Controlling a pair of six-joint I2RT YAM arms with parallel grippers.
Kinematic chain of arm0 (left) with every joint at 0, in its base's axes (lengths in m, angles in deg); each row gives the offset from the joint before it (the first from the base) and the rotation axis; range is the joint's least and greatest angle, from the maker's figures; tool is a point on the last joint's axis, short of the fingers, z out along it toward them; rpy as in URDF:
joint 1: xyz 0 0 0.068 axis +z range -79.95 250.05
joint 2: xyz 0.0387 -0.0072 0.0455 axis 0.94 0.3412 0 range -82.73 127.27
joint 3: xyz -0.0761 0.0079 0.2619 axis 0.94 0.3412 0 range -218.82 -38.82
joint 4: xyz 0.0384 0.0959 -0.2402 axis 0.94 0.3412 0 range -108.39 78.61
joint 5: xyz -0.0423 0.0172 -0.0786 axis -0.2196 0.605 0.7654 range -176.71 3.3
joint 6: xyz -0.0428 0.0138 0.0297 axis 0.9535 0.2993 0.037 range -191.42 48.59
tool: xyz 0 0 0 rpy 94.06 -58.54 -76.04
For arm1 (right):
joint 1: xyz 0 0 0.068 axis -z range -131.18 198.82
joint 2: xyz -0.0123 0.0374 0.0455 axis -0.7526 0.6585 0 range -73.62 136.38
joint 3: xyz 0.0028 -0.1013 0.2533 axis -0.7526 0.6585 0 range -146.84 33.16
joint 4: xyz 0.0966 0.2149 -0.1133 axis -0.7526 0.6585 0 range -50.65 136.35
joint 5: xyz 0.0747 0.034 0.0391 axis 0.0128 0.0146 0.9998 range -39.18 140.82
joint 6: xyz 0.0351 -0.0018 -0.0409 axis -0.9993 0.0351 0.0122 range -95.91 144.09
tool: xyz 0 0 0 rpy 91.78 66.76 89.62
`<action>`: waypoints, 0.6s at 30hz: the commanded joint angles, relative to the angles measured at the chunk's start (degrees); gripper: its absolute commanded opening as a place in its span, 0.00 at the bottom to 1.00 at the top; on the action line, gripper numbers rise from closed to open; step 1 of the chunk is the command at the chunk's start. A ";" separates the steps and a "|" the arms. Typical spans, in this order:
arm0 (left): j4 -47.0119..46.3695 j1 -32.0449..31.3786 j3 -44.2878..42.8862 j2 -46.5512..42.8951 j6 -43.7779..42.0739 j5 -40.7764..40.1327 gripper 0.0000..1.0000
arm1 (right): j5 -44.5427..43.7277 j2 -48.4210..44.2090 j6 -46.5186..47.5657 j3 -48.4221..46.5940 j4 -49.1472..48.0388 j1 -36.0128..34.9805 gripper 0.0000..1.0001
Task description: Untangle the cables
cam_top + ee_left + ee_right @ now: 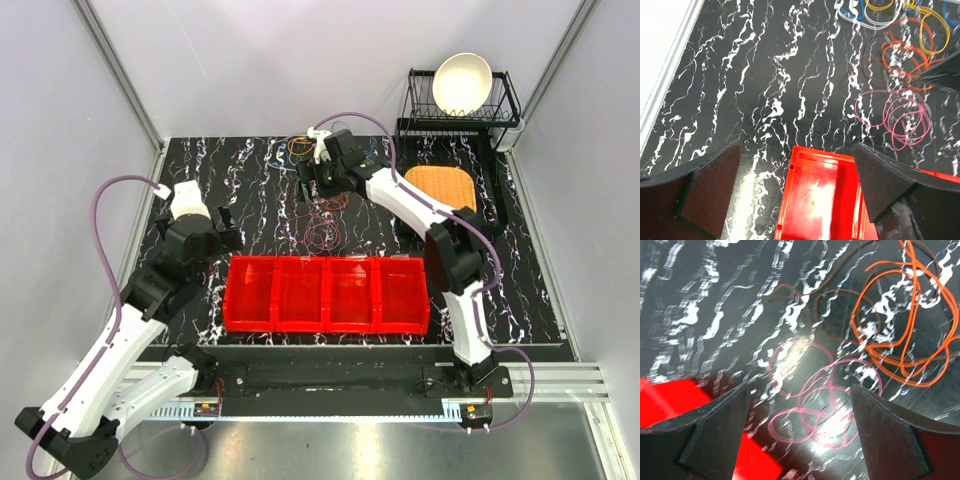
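The cables lie in loose loops on the black marbled table. In the right wrist view a pink cable [820, 400] sits on the table right below my open right gripper [800, 435], between its fingers, and nothing is gripped. An orange cable [905, 335] and a thin maroon one [825, 305] lie beyond it. From the left wrist I see the pink [900, 117], orange [902, 52], yellow [927, 32], blue [852, 12] and white [875, 22] cables. My left gripper [797, 190] is open and empty, well to their left, over a red bin's corner. Overhead: right gripper [312, 185], left gripper [228, 222].
A row of red bins [325, 293] stands along the near side of the table, just in front of the pink cable. An orange woven mat [440, 185] lies at the right. A black dish rack [505, 100] holding a white bowl [462, 82] stands at the back right.
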 commanded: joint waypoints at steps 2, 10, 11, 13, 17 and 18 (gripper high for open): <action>-0.14 -0.04 -0.39 -2.21 0.63 -2.75 0.97 | -2.27 7.94 5.39 -13.03 6.46 0.14 0.87; 0.30 -0.04 -0.30 -0.89 -0.33 -3.11 0.97 | -4.56 20.07 7.07 -27.45 13.07 -0.57 0.87; 0.30 -0.04 -0.22 -0.89 -0.33 -3.02 0.97 | -4.56 20.78 6.98 -27.98 13.24 -0.65 0.87; 0.39 0.05 -0.21 -0.89 -0.42 -3.20 0.97 | -4.56 22.36 6.71 -29.47 13.68 -0.74 0.86; 0.39 -0.04 -0.13 -0.80 -0.51 -3.46 0.97 | -4.38 23.68 6.45 -30.09 13.68 -1.53 0.85; 0.39 -0.04 -0.13 -0.63 -0.60 -3.46 0.97 | -4.47 23.95 6.45 -30.36 13.60 -1.97 0.85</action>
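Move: The brown cable's loop lies about 10 cm ahead of the right hand, 2 cm to its left and some 14 cm below. The orange cable is about 12 cm ahead and 3 cm to the hand's right. The pink cable's coil is level with the hand and about 2 cm to its right, all of them flat on the table. From the left hand the brown loop is roughly 21 cm ahead, 15 cm to the right and 25 cm down. Touching nothing yet, the right hand heads down towards the brown cable beside the pink coil, sinking about 8 cm. It also reaches some 5 cm forward over roughly the first two thirds, then goes on almost straight down. The wrist tips the fingers about 10 degrees steeper while they stay wide open. ##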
